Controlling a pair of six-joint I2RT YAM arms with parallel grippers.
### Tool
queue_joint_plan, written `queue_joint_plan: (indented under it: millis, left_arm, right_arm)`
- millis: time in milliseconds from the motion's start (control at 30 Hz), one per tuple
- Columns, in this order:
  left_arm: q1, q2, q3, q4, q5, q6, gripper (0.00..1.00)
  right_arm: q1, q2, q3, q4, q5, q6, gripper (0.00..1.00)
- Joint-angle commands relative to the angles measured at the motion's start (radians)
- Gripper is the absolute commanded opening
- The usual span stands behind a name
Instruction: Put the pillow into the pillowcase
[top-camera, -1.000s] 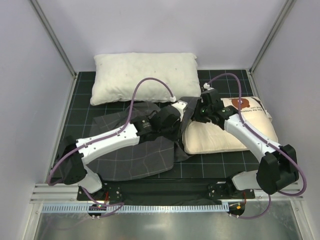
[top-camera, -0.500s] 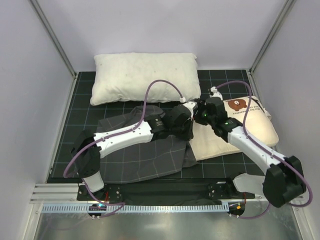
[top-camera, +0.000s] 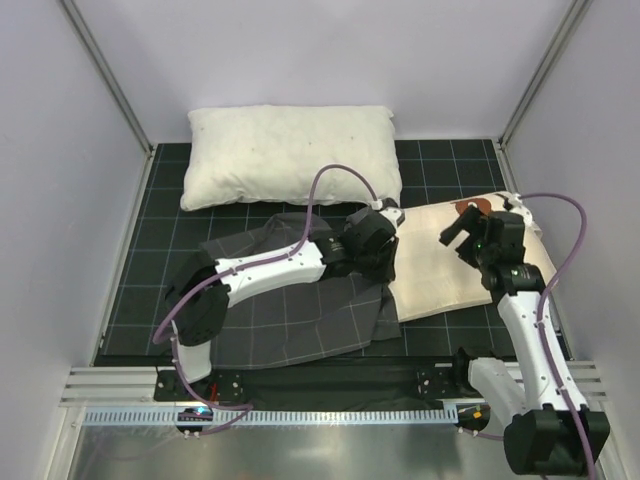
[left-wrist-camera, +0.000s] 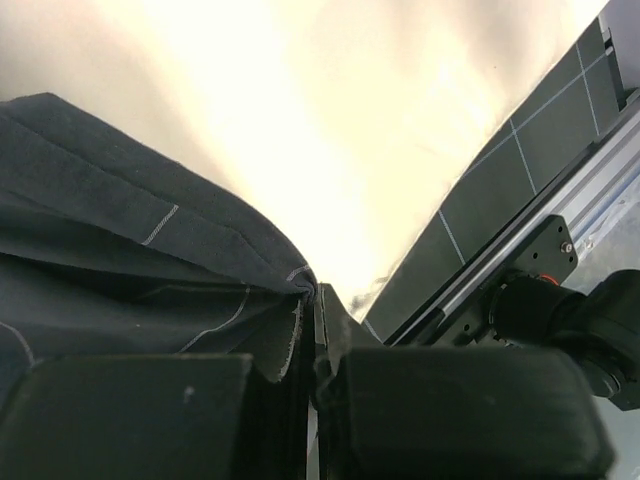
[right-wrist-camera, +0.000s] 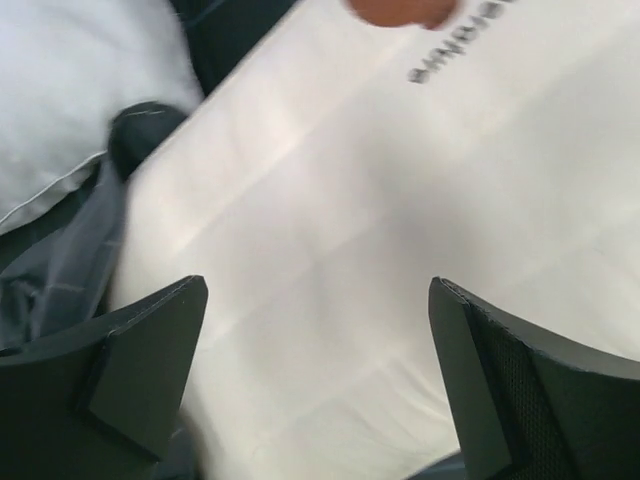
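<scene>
The cream pillow (top-camera: 445, 265) lies flat at the right, its bear print (top-camera: 468, 208) at the far end. The dark grey gridded pillowcase (top-camera: 290, 310) is spread left of it, its right edge lapping the pillow's left end. My left gripper (top-camera: 388, 262) is shut on that edge. In the left wrist view the gripper (left-wrist-camera: 315, 300) pinches a fold of pillowcase (left-wrist-camera: 120, 250) over the pillow (left-wrist-camera: 300, 130). My right gripper (top-camera: 455, 228) hovers open above the pillow's far right part. In the right wrist view it (right-wrist-camera: 320, 290) has bare pillow (right-wrist-camera: 380, 200) between its fingers.
A larger plain white lumpy pillow (top-camera: 290, 152) lies along the back of the black gridded mat (top-camera: 165, 215). Grey walls close in both sides. A metal rail (top-camera: 330, 385) runs along the near edge by the arm bases.
My right gripper has opened, let go and drawn back to the right over the pillow. My left gripper has carried the pillowcase edge to the right, onto the pillow's left end.
</scene>
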Motion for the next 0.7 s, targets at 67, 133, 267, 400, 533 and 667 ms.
queue_joint_plan:
  millis: [67, 133, 267, 400, 533, 667]
  left_arm:
    - [-0.017, 0.038, 0.059, 0.061, 0.024, -0.013, 0.02]
    - [-0.023, 0.058, 0.073, 0.059, 0.017, -0.007, 0.02]
    - [-0.028, 0.101, 0.110, 0.058, 0.000, 0.005, 0.02]
    - [-0.010, 0.155, 0.125, 0.056, 0.011, 0.008, 0.01]
    - [0.070, 0.169, 0.075, 0.097, 0.077, -0.024, 0.00]
    - [0.107, 0.082, -0.009, 0.052, -0.012, 0.035, 0.00]
  right_arm:
    - [-0.112, -0.059, -0.016, -0.194, 0.235, 0.047, 1.00]
    - [-0.150, -0.033, -0.020, -0.214, 0.237, 0.067, 1.00]
    - [-0.159, 0.087, -0.083, -0.197, 0.176, 0.146, 1.00]
    - [-0.158, 0.108, -0.206, -0.029, 0.041, 0.182, 0.78]
    - [-0.066, 0.116, -0.244, 0.030, 0.013, 0.192, 0.04]
    - [0.228, 0.041, -0.203, -0.056, 0.106, 0.246, 0.04]
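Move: The right hand is wide open above the cream bear-print cloth. The spot near its near edge where the fingers will close lies about 5 cm back, 5 cm right and 12 cm below. The bear print is some 14 cm ahead, 7 cm right; the pillow's near right corner about 18 cm ahead, 13 cm left; the gripped grey cloth fold about 7 cm back, 12 cm left. From the left hand, the pinch spot lies roughly 17 cm right, level fore-and-aft, 8 cm below. The right fingers shut on the cream cloth near its near edge, pinching up a fold, after the hand drops about 11 cm while going some 5 cm back and 6 cm right, tipping down and turning clockwise about 20 degrees each; it then draws the fold 4 cm left. Still gripping the grey cloth fold, the left hand sinks some 5 cm, then goes forward. ##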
